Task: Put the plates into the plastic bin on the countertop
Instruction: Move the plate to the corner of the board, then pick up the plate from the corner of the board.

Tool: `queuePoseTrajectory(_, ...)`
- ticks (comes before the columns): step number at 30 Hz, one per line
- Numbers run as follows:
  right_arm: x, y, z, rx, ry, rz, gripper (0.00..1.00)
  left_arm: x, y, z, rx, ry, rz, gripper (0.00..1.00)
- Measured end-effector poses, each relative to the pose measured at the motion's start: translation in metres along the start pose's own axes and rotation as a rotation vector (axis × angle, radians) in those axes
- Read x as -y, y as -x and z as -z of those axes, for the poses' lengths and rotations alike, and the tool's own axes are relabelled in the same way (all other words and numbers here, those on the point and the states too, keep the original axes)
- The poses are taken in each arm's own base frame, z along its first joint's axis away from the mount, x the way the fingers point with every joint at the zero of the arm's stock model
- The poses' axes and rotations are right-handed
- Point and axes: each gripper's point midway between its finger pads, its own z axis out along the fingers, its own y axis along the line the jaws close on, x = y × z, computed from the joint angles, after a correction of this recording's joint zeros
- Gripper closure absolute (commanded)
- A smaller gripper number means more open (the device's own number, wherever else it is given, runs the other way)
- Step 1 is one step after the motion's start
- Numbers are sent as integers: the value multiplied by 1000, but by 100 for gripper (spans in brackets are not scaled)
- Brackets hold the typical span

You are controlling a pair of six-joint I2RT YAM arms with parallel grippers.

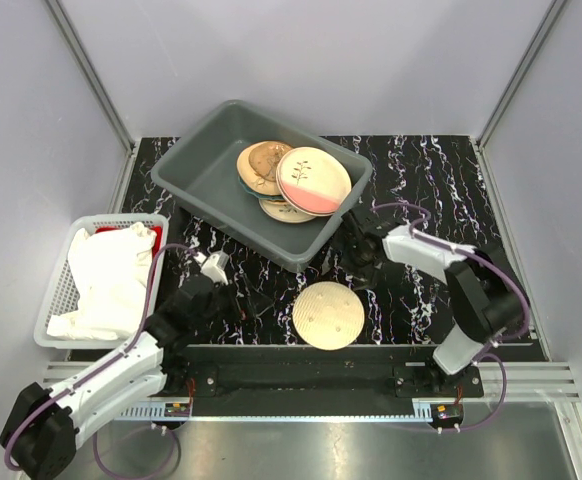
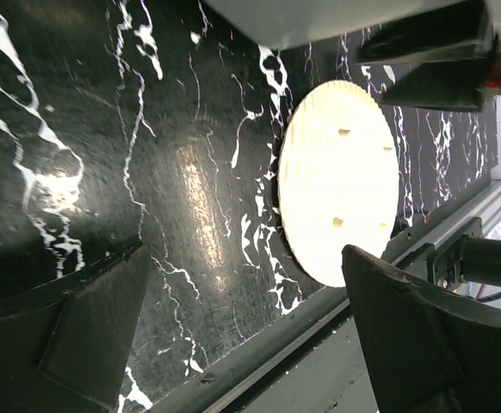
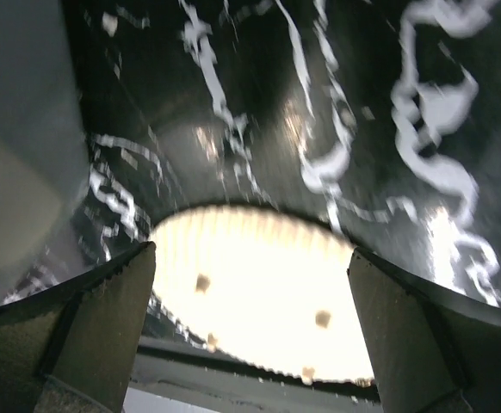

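Note:
A pale round plate (image 1: 328,315) with a woven look lies flat on the black veined countertop (image 1: 441,180) near the front edge. The grey plastic bin (image 1: 203,170) stands at the back, with several plates (image 1: 296,180) stacked in its right end; a cream-and-pink one with a leaf sprig lies on top. My left gripper (image 1: 233,300) is open, low over the counter to the left of the lone plate (image 2: 341,181). My right gripper (image 1: 357,258) is open too, between the bin and that plate (image 3: 259,284), which shows between its fingers (image 3: 87,327) without touching them.
A white mesh basket (image 1: 63,275) holding white cloth sits at the left edge. A dark metal rail (image 1: 311,355) runs along the front of the counter, right in front of the lone plate. Grey walls enclose the back and sides.

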Motion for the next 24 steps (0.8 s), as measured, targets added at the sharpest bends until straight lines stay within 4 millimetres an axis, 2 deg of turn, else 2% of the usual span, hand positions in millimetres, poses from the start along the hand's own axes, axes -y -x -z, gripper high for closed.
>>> queuePoseTrajectory(5, 9, -8, 39, 68, 83, -36, 0, 7, -4, -7, -8, -22, 21, 11)
queuePoseTrajectory(8, 29, -11, 52, 99, 109, -87, 0, 12, -9, -17, -27, -34, 26, 17)
queuePoseTrajectory(11, 59, -22, 47, 84, 81, -141, 0, 9, -18, -30, -66, -21, 44, 24)
queuePoseTrajectory(12, 65, -27, 45, 68, 70, -149, 0, 7, -22, -33, -78, -16, 49, 30)
queuePoseTrajectory(16, 83, -55, 38, -12, 65, -162, 0, 8, -30, -45, -106, -22, 77, 38)
queuePoseTrajectory(19, 88, -71, 35, -56, 89, -174, 0, 13, -35, -51, -119, -46, 84, 45)
queuePoseTrajectory(24, 71, -84, 35, -107, 239, -213, 0, 24, -46, -62, -148, -94, 105, 51)
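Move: The pale ribbed plate lies flat near the counter's front edge, its middle about 12 cm back and 7 cm left of the right hand, roughly 3 cm below it. The near corner of the grey plastic bin is some 3 cm ahead and 17 cm left of that hand, at about its height. From the left hand, the plate's middle is around 23 cm right and 3 cm back, some 6 cm lower. Back and somewhat right, the right hand swings about 11 cm around to the plate's right rim, first rising some 3.5 cm, then sinking again and easing a little left as its open fingertips tilt left towards the plate. Meanwhile the left hand goes about 7 cm right and 4 cm down to the plate's left rim, closing its fingers to about half open. ##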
